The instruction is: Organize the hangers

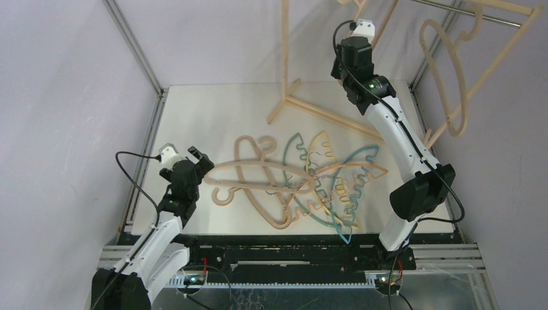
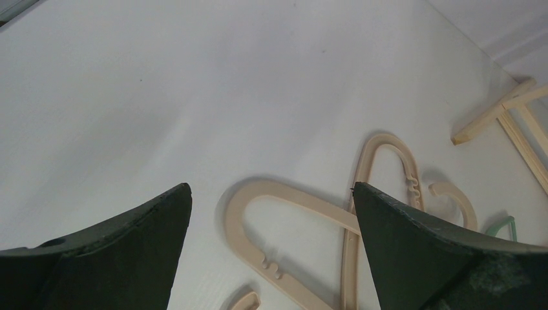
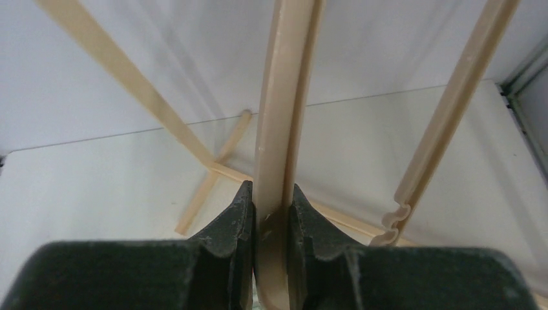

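Several hangers lie tangled on the white table (image 1: 194, 123): beige ones (image 1: 249, 169) on the left, with teal (image 1: 336, 216) and yellow (image 1: 321, 143) wavy ones crossing them on the right. Another beige hanger (image 1: 446, 77) hangs from the rack's metal rod (image 1: 478, 14). My right gripper (image 3: 268, 194) is raised high by the rack and shut on a beige hanger (image 3: 279, 97), which runs upward between its pads. My left gripper (image 2: 271, 188) hovers open over the rounded end of a beige hanger (image 2: 240, 216) at the pile's left; in the top view the left gripper (image 1: 183, 155) stands beside that pile.
The pale wooden rack stands at the back, with an upright post (image 1: 284, 45), a floor bar (image 1: 329, 117) and a slanted right leg (image 1: 497, 58). Metal cage posts (image 1: 136, 45) and purple walls close the table in on both sides.
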`<state>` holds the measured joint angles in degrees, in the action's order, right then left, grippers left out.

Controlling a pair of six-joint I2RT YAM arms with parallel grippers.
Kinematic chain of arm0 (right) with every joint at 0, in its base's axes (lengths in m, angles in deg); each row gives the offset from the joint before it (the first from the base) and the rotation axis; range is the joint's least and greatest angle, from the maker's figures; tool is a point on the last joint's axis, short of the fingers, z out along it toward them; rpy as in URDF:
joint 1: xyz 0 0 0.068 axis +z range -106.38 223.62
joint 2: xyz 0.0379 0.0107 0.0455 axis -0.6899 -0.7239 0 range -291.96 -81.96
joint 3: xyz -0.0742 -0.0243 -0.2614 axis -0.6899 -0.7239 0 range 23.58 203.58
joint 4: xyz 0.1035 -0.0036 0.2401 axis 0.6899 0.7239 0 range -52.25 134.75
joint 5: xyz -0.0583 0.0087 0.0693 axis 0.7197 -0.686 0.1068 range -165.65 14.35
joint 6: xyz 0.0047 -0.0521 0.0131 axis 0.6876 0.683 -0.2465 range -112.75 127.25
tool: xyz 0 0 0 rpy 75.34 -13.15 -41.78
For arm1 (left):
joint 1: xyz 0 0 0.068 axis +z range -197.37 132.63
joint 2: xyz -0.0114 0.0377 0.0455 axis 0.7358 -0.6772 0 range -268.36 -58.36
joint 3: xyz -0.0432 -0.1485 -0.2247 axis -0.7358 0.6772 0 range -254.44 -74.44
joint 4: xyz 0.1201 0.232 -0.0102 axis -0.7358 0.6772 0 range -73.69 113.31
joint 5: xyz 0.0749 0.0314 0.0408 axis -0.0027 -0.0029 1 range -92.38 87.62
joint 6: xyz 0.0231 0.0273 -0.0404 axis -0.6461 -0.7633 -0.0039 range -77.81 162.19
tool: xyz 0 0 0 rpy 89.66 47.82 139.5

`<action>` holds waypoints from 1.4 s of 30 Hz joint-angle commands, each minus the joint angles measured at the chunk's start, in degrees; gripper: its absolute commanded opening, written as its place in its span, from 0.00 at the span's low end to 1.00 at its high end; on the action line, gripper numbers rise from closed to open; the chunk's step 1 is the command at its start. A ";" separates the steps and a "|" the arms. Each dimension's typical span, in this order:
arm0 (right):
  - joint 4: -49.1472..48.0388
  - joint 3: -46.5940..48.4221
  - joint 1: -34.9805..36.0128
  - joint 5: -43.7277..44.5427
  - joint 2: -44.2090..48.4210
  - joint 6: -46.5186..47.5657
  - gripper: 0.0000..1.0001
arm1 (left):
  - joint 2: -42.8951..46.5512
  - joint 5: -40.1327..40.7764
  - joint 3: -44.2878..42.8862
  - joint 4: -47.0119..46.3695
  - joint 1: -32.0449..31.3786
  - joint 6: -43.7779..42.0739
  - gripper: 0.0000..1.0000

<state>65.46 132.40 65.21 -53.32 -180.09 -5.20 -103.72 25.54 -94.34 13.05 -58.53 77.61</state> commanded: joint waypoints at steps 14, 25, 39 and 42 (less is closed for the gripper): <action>0.51 -0.99 -6.02 5.71 4.09 -1.68 0.00 | 0.73 0.76 -1.61 -1.57 0.32 -1.27 1.00; 0.86 -9.89 -9.89 3.93 6.86 -5.76 0.23 | 0.86 0.74 -1.45 -1.51 0.30 -1.24 1.00; -2.33 -18.15 -8.31 7.42 15.66 -4.04 0.57 | 1.27 -0.12 -1.63 -1.19 0.39 -0.80 1.00; -1.59 -18.11 -7.67 8.02 16.67 -3.75 0.59 | 1.37 -0.30 -1.49 -1.13 0.35 -0.70 1.00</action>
<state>65.00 114.08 56.68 -47.00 -166.19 -9.76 -103.06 25.72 -94.34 13.05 -58.53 77.19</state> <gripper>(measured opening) 0.579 0.996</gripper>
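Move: The wooden hanger is already in the right hand, hook uppermost. The bare stretch of metal rail it goes to is about 10 cm right of that hand, some 4 cm ahead and 20 cm above it. The hanger already on the rail is about 22 cm to the right, level with it and some 5 cm higher; the rack's foot bar is 5 cm back, 4 cm right and 37 cm below. From the left hand that rail stretch is roughly 23 cm ahead, 56 cm right and 44 cm up. The wooden hanger, still pinched by the right fingers, is carried about 9 cm to the right towards the rail, the wrist turning some 15 degrees clockwise, and is let down a couple of centimetres to set its hook over the rail. Then the fingers open to over half and the hand draws back about 4 cm, still straddling the hanger's bars. ##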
